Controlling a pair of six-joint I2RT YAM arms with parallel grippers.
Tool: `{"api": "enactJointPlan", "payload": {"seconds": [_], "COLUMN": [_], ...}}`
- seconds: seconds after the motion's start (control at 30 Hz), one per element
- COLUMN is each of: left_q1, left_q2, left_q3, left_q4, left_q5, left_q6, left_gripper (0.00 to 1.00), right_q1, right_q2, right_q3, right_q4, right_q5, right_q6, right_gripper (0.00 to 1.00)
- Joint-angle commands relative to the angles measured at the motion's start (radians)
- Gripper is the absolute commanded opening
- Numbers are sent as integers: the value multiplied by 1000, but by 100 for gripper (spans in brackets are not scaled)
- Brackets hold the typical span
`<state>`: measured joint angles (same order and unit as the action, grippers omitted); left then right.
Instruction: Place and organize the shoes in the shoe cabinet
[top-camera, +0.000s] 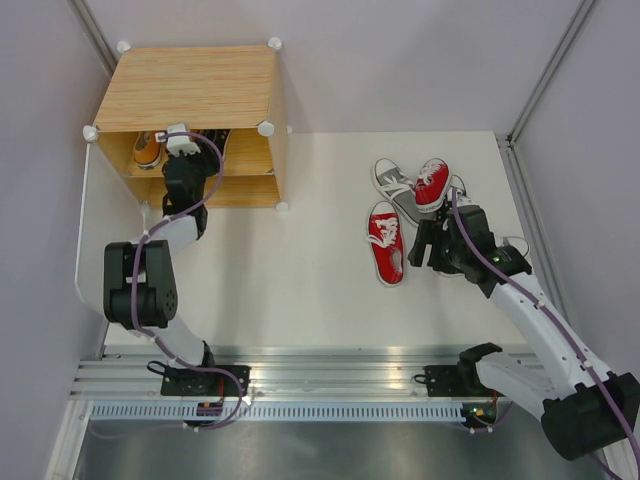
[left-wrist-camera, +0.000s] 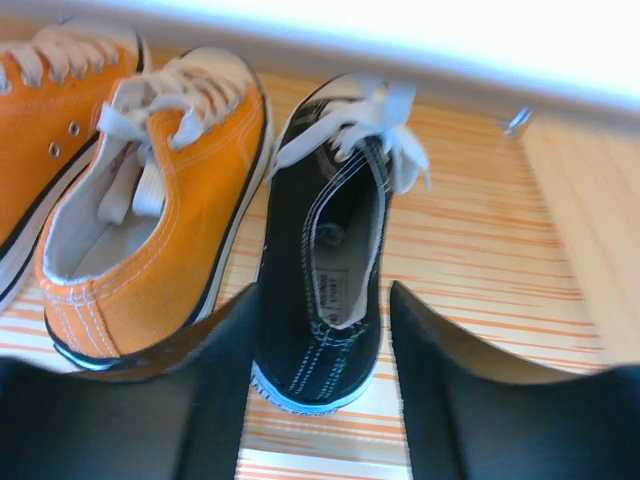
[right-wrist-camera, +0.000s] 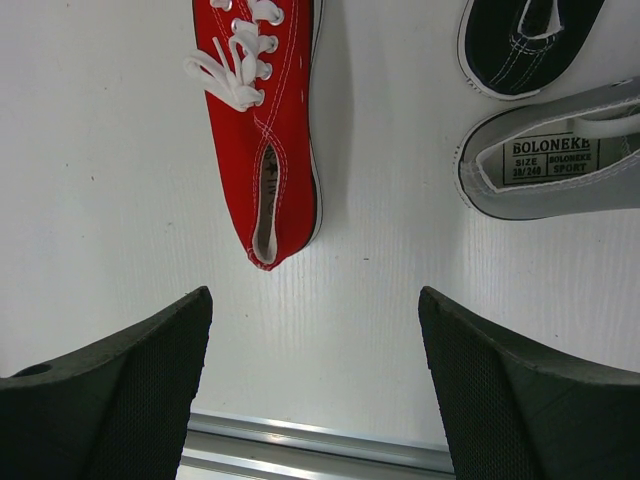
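The shoe cabinet (top-camera: 185, 85) stands at the back left with its front open. My left gripper (top-camera: 180, 140) reaches onto its upper shelf (left-wrist-camera: 480, 250). There a black shoe (left-wrist-camera: 330, 260) rests beside two orange shoes (left-wrist-camera: 150, 220). The left gripper (left-wrist-camera: 320, 340) is open, its fingers straddling the black shoe's heel with a gap on the right side. On the table lie a red shoe (top-camera: 386, 243), a second red shoe (top-camera: 432, 183) and a grey shoe (top-camera: 395, 185). My right gripper (right-wrist-camera: 315, 330) hangs open just behind the heel of the red shoe (right-wrist-camera: 262, 110), holding nothing.
Another black shoe (right-wrist-camera: 525, 40) and the grey shoe (right-wrist-camera: 560, 165) lie at the right of the right wrist view. An aluminium rail (right-wrist-camera: 320, 440) runs along the near table edge. The cabinet's white door (top-camera: 85, 220) stands swung open at the left.
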<state>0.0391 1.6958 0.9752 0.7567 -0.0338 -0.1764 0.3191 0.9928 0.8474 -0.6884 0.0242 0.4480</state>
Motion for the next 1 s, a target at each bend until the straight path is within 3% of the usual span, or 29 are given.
{"api": "enactJointPlan", "payload": {"seconds": [0.0,0.23,0.47,0.6,0.73,0.97], "left_q1": [5,4,-2,-8,-27,-82], "left_q2": [-76,-212,-468,-646,-769,-941], "left_q3": [-13,-90,-233,-222,-182,-92], "left_q4": [47,-58,-341,-692,-981,-1296], "left_q5": [52,45,41,37,-34,-44], "left_q6": [-28,-69,-176,-204,-201,-173], "left_gripper": [61,79,93,100,100,100], "right_q1": [5,5,5,3,-20,-141], "right_q2": [-25,-46,-22,56,156,392], "right_q3": [28,50,97,148,223,349], "right_q4": [23,13,3,-19,-43,53], "right_q5": [22,57,172,279,391,408], "right_q6": [-2,-28,-11,29,87,129], "right_gripper": [88,88,87,87,87,85]}}
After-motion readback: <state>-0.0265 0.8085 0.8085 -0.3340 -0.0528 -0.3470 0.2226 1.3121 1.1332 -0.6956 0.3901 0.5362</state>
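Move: The left hand's half-open fingers flank the heel of the shelved black shoe, whose middle lies about 12 cm ahead, 1 cm right and 3 cm lower; the nearer orange shoe stands some 9 cm left of it. From the right hand, the black shoe on the table is about 24 cm ahead, 12 cm right and 13 cm below. At that level, the lone red shoe lies 15 cm ahead and 7 cm left, the near grey shoe 10 cm ahead and 21 cm right. Opening wide, left backs some 22 cm off the shelved black shoe; right reaches 10 cm forward-right towards its mate. ##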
